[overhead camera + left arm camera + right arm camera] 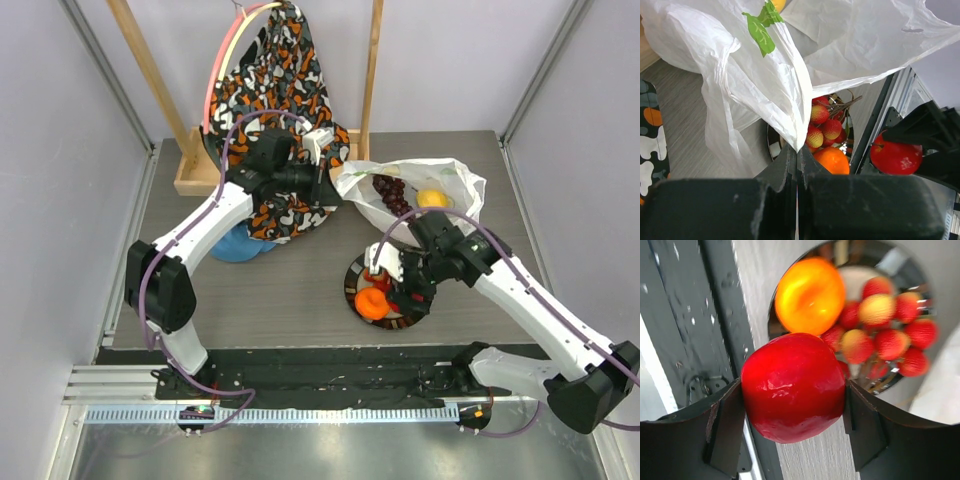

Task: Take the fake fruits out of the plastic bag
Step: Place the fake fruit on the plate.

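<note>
The plastic bag (440, 180) lies at the back right with the grape bunch (392, 192) and the lemon (432, 198) in its open mouth. My left gripper (328, 178) is shut on the bag's edge (790, 115) and holds it up. The lemon (778, 4) shows at the top of the left wrist view. My right gripper (385, 272) is shut on the red apple (792, 385) just above the near edge of the plate (352, 275). On the plate lie the orange (375, 303) and a bunch of lychees (885, 340). The orange (832, 160), lychees (822, 127) and apple (895, 156) also show in the left wrist view.
The orange-black-white patterned cloth (285, 100) hangs on a wooden stand (190, 170) at the back, under my left arm. A blue cloth (238, 245) lies left of centre. The table's dark front rail (685, 340) is close below the apple.
</note>
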Controlling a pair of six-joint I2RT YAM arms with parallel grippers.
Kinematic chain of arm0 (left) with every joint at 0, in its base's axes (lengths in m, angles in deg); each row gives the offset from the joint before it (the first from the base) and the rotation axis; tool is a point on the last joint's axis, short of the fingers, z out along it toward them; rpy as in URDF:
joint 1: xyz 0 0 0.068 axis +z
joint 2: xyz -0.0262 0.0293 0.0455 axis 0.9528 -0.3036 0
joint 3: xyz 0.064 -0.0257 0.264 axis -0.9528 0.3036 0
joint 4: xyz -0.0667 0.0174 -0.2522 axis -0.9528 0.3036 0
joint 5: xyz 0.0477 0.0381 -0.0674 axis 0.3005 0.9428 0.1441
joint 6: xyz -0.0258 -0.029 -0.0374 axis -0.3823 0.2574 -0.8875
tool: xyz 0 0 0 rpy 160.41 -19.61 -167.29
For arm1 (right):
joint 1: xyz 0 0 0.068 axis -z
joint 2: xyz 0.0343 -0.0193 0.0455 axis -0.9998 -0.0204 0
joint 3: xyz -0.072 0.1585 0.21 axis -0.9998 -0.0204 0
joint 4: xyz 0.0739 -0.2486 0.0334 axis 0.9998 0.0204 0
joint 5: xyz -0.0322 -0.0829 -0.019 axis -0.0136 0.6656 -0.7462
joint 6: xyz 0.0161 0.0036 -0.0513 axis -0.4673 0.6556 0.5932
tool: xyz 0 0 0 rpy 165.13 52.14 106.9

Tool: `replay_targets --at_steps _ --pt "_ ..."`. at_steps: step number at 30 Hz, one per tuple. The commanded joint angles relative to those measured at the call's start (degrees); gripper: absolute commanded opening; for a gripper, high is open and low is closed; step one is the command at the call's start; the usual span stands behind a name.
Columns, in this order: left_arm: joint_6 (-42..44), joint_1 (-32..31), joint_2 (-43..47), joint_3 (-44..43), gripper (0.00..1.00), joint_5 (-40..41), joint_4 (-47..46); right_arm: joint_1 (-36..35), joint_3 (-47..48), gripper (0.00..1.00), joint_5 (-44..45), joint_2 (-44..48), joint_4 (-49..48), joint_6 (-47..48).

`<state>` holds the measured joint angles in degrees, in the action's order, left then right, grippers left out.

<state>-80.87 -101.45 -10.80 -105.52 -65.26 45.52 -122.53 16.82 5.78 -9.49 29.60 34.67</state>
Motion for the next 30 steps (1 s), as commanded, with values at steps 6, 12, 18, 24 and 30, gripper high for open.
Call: replay_targets --at_steps 6,12,18,24,30 --pt "3.2 0.1 5.0 2.9 0.00 1.6 -0.6 -6.0 -11.2 0.41 5.7 -2.0 -6.2 8.4" --pt "4.3 0.1 5.9 3.2 0.00 2.5 0.3 -6.5 -12.3 0.41 6.1 -6.4 -11.4 8.2" --pt "5.4 0.1 6.4 3.9 0.00 2.9 1.1 -7.3 -14.1 0.41 7.5 -9.1 -16.1 7.4" --pt "4.7 0.1 5.9 3.9 0.00 2.4 0.5 -7.6 -14.9 0.45 6.8 -10.1 -18.4 6.2" --pt "3.6 -0.1 4.6 3.2 0.00 1.7 -0.4 -8.0 -15.1 0.50 3.9 -10.6 -20.0 4.4"
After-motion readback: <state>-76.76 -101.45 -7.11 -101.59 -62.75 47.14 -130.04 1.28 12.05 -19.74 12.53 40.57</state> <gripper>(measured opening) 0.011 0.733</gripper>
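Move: The plate that the red fruit in the right fingers is being taken to has its middle about 8 cm ahead of that hand, 4 cm to its left and some 16 cm below. The orange lies roughly 5 cm ahead and 9 cm left, the lychees 10 cm ahead and 3 cm left, and the green leaf 4 cm ahead and 1 cm right. From the left hand, the plate is about 12 cm back, 17 cm right and 22 cm down. The red fruit, still gripped, is lowered about 10 cm by the right hand to the plate's near side beside the orange, fast at first, then easing off. The hand drifts some 2 cm back, then as much forward again and slightly left, while the fingers tilt more upright and turn about 10 degrees counter-clockwise. The left hand keeps the bag's edge pinched, shifting barely 2 cm left and back. ##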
